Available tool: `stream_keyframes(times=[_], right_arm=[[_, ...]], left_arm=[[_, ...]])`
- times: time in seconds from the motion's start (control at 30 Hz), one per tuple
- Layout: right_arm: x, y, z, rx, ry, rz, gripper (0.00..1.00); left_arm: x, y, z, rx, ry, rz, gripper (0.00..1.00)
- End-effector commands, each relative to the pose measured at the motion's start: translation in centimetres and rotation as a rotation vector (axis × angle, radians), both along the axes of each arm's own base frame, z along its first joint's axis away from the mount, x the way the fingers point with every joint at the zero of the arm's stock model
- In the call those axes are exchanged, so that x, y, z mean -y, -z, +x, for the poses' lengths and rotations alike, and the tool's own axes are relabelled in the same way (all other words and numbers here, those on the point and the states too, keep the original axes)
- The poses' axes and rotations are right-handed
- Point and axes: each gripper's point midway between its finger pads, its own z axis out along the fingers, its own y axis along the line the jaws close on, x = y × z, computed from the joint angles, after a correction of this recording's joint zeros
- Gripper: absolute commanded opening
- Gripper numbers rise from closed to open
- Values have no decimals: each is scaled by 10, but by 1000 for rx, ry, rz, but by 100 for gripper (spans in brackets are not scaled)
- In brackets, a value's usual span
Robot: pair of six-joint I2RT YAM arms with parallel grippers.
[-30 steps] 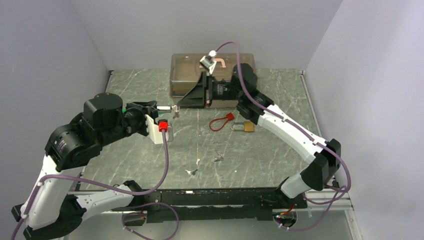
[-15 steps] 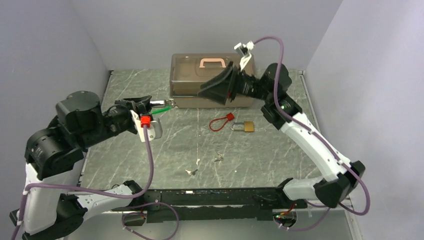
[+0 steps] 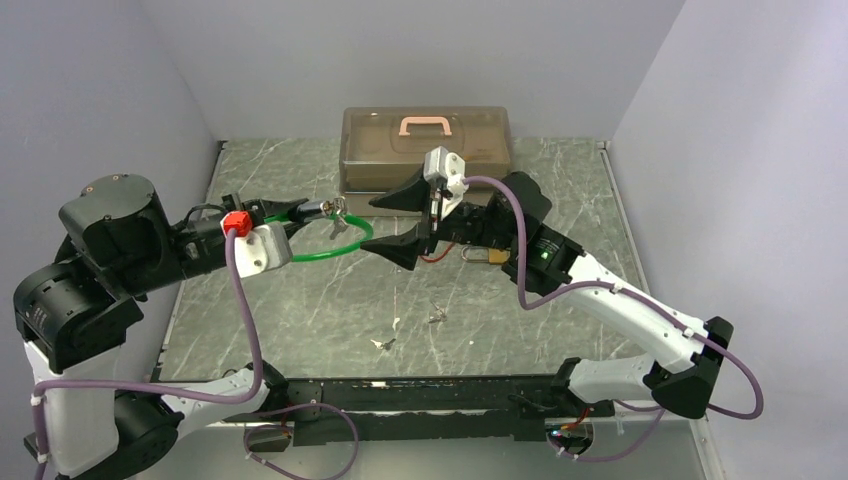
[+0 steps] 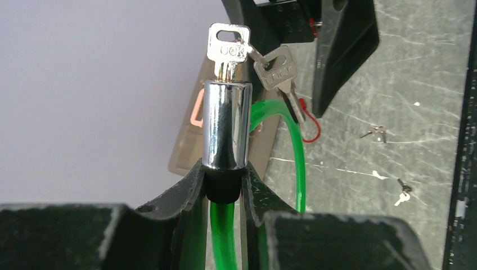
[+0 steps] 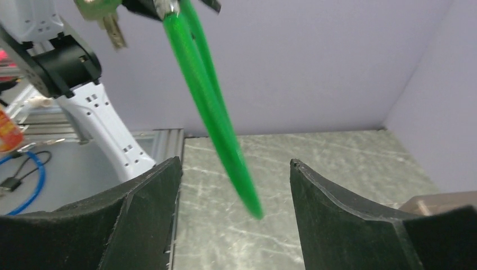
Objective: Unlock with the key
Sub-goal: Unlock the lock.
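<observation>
My left gripper [image 3: 300, 212] [image 4: 225, 177] is shut on a green cable lock [image 4: 226, 126], its jaws clamped on the black collar just below the chrome cylinder. The key [image 4: 228, 49] [image 3: 333, 206] is stuck in the end of that cylinder, and a second key [image 4: 278, 70] hangs from its ring. The green cable loop [image 3: 345, 248] [image 5: 214, 107] curves out toward my right gripper [image 3: 370, 225] [image 5: 236, 169]. That gripper is open, with the loop's end between its fingers but touching neither.
A small brass padlock [image 3: 496, 256] and a red wire tag [image 3: 432, 256] lie partly behind my right gripper. Tiny loose keys [image 3: 437, 316] [image 3: 383, 343] lie on the grey marbled table [image 3: 300, 320]. A brown translucent box [image 3: 375, 140] with a pink handle stands at the back.
My right arm has turned its gripper and opened its jaws. The left arm has risen a little, and the green loop now hangs out.
</observation>
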Motion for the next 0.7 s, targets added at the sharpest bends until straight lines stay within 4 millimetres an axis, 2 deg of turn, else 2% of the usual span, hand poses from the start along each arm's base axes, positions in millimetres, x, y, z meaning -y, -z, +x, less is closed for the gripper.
stream_keyframes(times=[0.0, 0.1, 0.17, 0.23, 0.3, 0.33, 0.53, 0.67], right_arm=[[0, -39, 5, 186, 68, 108, 72], [-10, -41, 1, 200, 40, 100, 68], [-16, -42, -2, 199, 16, 94, 58], [-18, -40, -5, 193, -1, 87, 38], [-16, -34, -5, 185, 7, 88, 7], [-15, -29, -5, 177, 17, 89, 0], [-5, 17, 2, 101, 81, 23, 0], [2, 44, 14, 44, 152, -24, 0]], left_arm=[[9, -21, -12, 1, 66, -84, 0], [11, -20, -13, -17, 79, -92, 0], [11, -21, -13, -20, 80, -97, 0], [10, -23, -13, -19, 72, -106, 0], [9, -24, -12, -21, 64, -117, 0], [8, -27, -12, -19, 56, -128, 0], [-6, -56, -1, 37, -55, -244, 0], [-20, -78, 4, 70, -140, -332, 0]])
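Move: The right hand's open fingers face left at the green cable just below the lock; the stretch they go for is about 3 cm to this hand's left, level fore and aft, and about 1 cm higher. The key in the lock is some 5 cm to its left and 8 cm above; the lock cylinder is 8 cm left, 2 cm back and 8 cm up. From the left hand, which grips the cylinder's black collar, that cable stretch is about 9 cm right, 4 cm ahead and 8 cm lower. The right fingers shut on the green cable and pinch it just below its metal end, after the hand has eased about 2 cm left and 1 cm up to it. Still pinching, the hand then draws the cable down about 2 cm and slightly right, away from the lock. The left hand keeps its grip on the collar, nearly in place, tipping roughly 10 degrees nose-down. ##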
